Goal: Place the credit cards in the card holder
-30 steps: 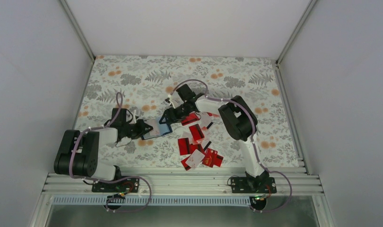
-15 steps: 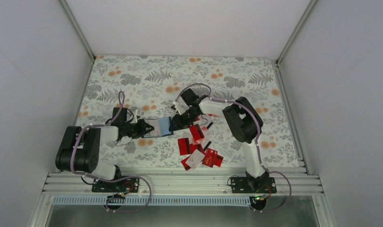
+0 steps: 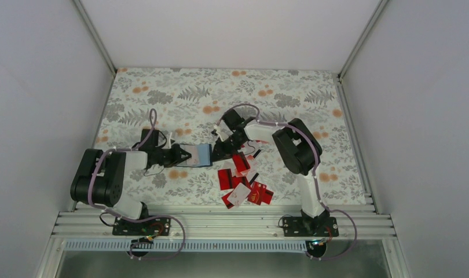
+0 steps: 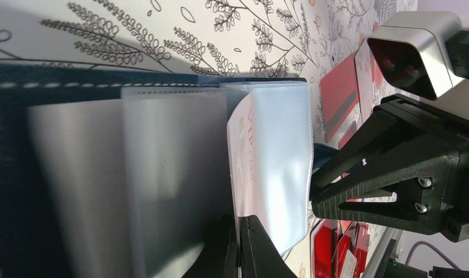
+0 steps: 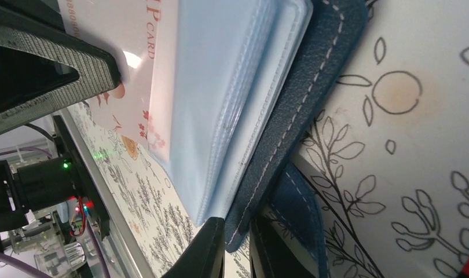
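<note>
The card holder (image 3: 198, 155) lies open between the two grippers, its dark navy cover (image 5: 313, 87) down and pale clear sleeves (image 4: 278, 145) fanned up. A white card (image 4: 244, 139) sits inside one sleeve. My left gripper (image 3: 184, 155) is shut on the white card at the holder's left side; in the left wrist view its fingertips (image 4: 239, 243) pinch the card's edge. My right gripper (image 3: 216, 152) is closing on the cover's right edge, which sits between its fingers (image 5: 237, 249). The loose credit cards (image 3: 239, 176), mostly red, lie scattered just right of the holder.
The floral mat (image 3: 162, 104) covers the table. The card pile reaches toward the near rail (image 3: 220, 223). White walls close in the left, right and back. The right arm's elbow (image 3: 293, 147) hangs over the pile's far right side.
My right gripper has come down from above the holder to its right edge and is closing on the cover. The holder and the left gripper have shifted slightly right.
</note>
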`<state>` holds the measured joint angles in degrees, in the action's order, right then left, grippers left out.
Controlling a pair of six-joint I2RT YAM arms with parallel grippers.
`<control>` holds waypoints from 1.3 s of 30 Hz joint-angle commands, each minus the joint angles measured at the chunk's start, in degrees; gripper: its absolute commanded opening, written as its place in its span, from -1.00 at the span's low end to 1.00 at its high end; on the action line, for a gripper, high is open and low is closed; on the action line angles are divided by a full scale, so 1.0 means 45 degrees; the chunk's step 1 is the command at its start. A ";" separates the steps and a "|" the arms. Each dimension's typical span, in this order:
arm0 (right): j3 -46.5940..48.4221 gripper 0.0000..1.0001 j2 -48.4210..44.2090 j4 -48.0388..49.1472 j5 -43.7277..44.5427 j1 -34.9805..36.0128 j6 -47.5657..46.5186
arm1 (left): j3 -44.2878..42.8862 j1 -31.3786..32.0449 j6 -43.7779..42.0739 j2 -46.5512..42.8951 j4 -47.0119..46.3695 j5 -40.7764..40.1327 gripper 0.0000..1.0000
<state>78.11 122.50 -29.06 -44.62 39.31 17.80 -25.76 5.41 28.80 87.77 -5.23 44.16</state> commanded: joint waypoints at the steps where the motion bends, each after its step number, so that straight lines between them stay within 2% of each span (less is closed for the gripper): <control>1: 0.0432 -0.75 0.0795 0.0057 0.0307 0.0171 0.0153 | -0.0137 0.0282 -0.0636 0.0516 0.0990 -0.1142 -0.95; 11: 0.1601 -0.77 0.1473 -0.0293 0.0528 0.0154 -0.0004 | -0.0853 0.0523 -0.1198 0.0962 0.1827 -0.1033 -0.95; 19: 0.2188 -0.78 0.1883 -0.0382 0.0648 0.0073 -0.0173 | -0.1273 0.0595 -0.1142 0.0940 0.3073 -0.1473 -0.95; 29: 0.3898 -0.82 0.2993 -0.0969 0.0803 -0.0187 -0.0407 | -0.2189 0.0595 -0.1325 0.1308 0.4452 -0.2266 -0.95; 34: 0.4459 -0.82 0.3562 -0.1097 0.0831 -0.0264 -0.0575 | -0.2970 0.0565 -0.1925 0.1843 0.5256 -0.2458 -0.95; 39: 0.4783 -0.83 0.3897 -0.1250 0.0950 -0.0316 -0.0727 | -0.3552 0.0546 -0.2488 0.2728 0.5703 -0.1929 -0.94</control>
<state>97.97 134.85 -39.66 -47.51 37.71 16.25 -42.26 6.61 21.56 94.65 11.70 35.77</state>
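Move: My left hand still pinches the white VIP card, its leading edge already inside the holder's clear pocket. The pocket's middle lies about 5 cm to the right, level fore and aft, and roughly 1 cm below. My right hand already has the holder's right edge, with the VIP card some 8 cm to its left and about as high. From that hand, one red card lies 10 cm right and 2 cm back, another 4 cm right and 8 cm back, both about 2 cm below. I bring my right hand, keeping its pinch on the holder's edge, forward some 4 to 5 cm and nearly 3 cm left, drawing the pocket onto the card. My left hand keeps the card pinched and travels forward about as far, hardly sideways, its fingers tipping some 10 degrees steeper towards the table. Both go slowly at first, then faster, staying low. ##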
